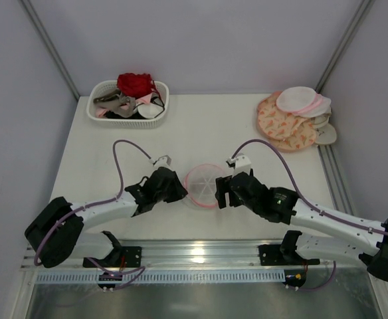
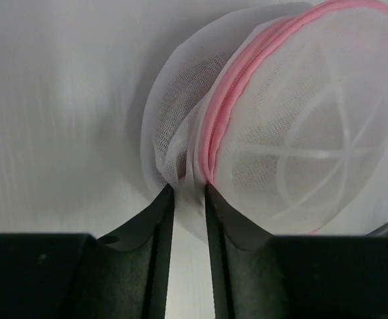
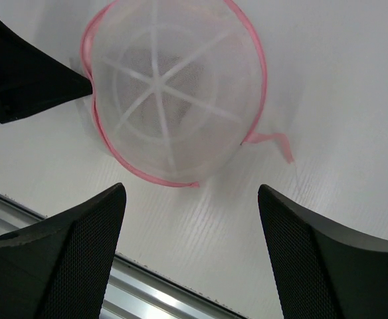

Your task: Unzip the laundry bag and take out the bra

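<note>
The laundry bag (image 1: 204,185) is a small round dome of white mesh with a pink zipper rim, lying on the table between my two grippers. In the left wrist view it (image 2: 300,133) lies flat, with a fold of mesh by the zipper caught between the tips of my left gripper (image 2: 189,191). From the top, that gripper (image 1: 183,193) touches the bag's left edge. My right gripper (image 3: 191,193) is open wide just short of the bag (image 3: 171,86), touching nothing. A pink zipper tail (image 3: 274,143) trails off the rim. The bra is hidden.
A white slotted basket (image 1: 129,100) with a red garment and other items stands at the back left. Peach-patterned round pouches (image 1: 287,119) are stacked at the back right. An aluminium rail (image 1: 194,256) runs along the near edge.
</note>
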### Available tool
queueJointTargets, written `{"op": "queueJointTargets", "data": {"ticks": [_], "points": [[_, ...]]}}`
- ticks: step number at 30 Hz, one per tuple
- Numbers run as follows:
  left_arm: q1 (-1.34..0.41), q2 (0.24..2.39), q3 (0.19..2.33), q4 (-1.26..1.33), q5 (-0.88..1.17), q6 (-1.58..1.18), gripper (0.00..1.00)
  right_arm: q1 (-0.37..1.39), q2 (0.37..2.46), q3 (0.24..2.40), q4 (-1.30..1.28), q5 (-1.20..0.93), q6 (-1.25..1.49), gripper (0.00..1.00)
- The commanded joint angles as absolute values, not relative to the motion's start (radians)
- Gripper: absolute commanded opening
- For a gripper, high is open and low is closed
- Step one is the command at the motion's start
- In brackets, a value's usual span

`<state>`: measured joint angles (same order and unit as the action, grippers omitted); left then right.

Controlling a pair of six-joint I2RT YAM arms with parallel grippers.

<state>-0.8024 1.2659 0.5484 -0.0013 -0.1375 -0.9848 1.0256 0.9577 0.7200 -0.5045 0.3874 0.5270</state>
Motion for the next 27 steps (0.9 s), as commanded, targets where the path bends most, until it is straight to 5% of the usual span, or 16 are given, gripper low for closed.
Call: {"op": "queueJointTargets", "data": {"ticks": [1, 2, 5, 27], "points": [[-0.799, 1.310, 0.540, 0.090, -0.124, -0.945, 0.24, 1.028, 0.968, 0.775, -0.433, 0.429, 0.511, 0.84], [-0.798, 1.313, 0.535, 0.103, -0.123, -0.946, 0.12, 1.029, 0.974, 0.778, -0.425, 0.431, 0.509, 0.84], [-0.798, 1.302, 0.520, 0.127, -0.117, -0.957, 0.04, 1.025, 1.012, 0.798, -0.394, 0.439, 0.503, 0.84], [-0.799, 1.031, 0.445, 0.267, -0.037, -1.057, 0.00, 1.014, 1.413, 0.992, -0.330, 0.383, 0.555, 0.83]]}}
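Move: At the left hand's fingertips lies the near-left end of the pink zipper, about 1 cm ahead, 1 cm to the right and 2 cm below. The laundry bag's middle is some 7 cm to this hand's right, 3 cm ahead and 3 cm below. For the right hand, the same zipper end is roughly 11 cm left, 5 cm ahead and 8 cm down, with the bag's middle about 5 cm left, 5 cm ahead and 10 cm down. Dipping nearly 2 cm, the left hand shuts its half-open fingers on the mesh beside the zipper end, then lifts the pinched cloth about 7 cm, its left side rolling down some 15 degrees. The right hand sweeps left about 8 cm and forward 4 over the bag, rising slightly and then sinking, its fingers staying wide open, and comes close beside the left fingertips at the zipper. ##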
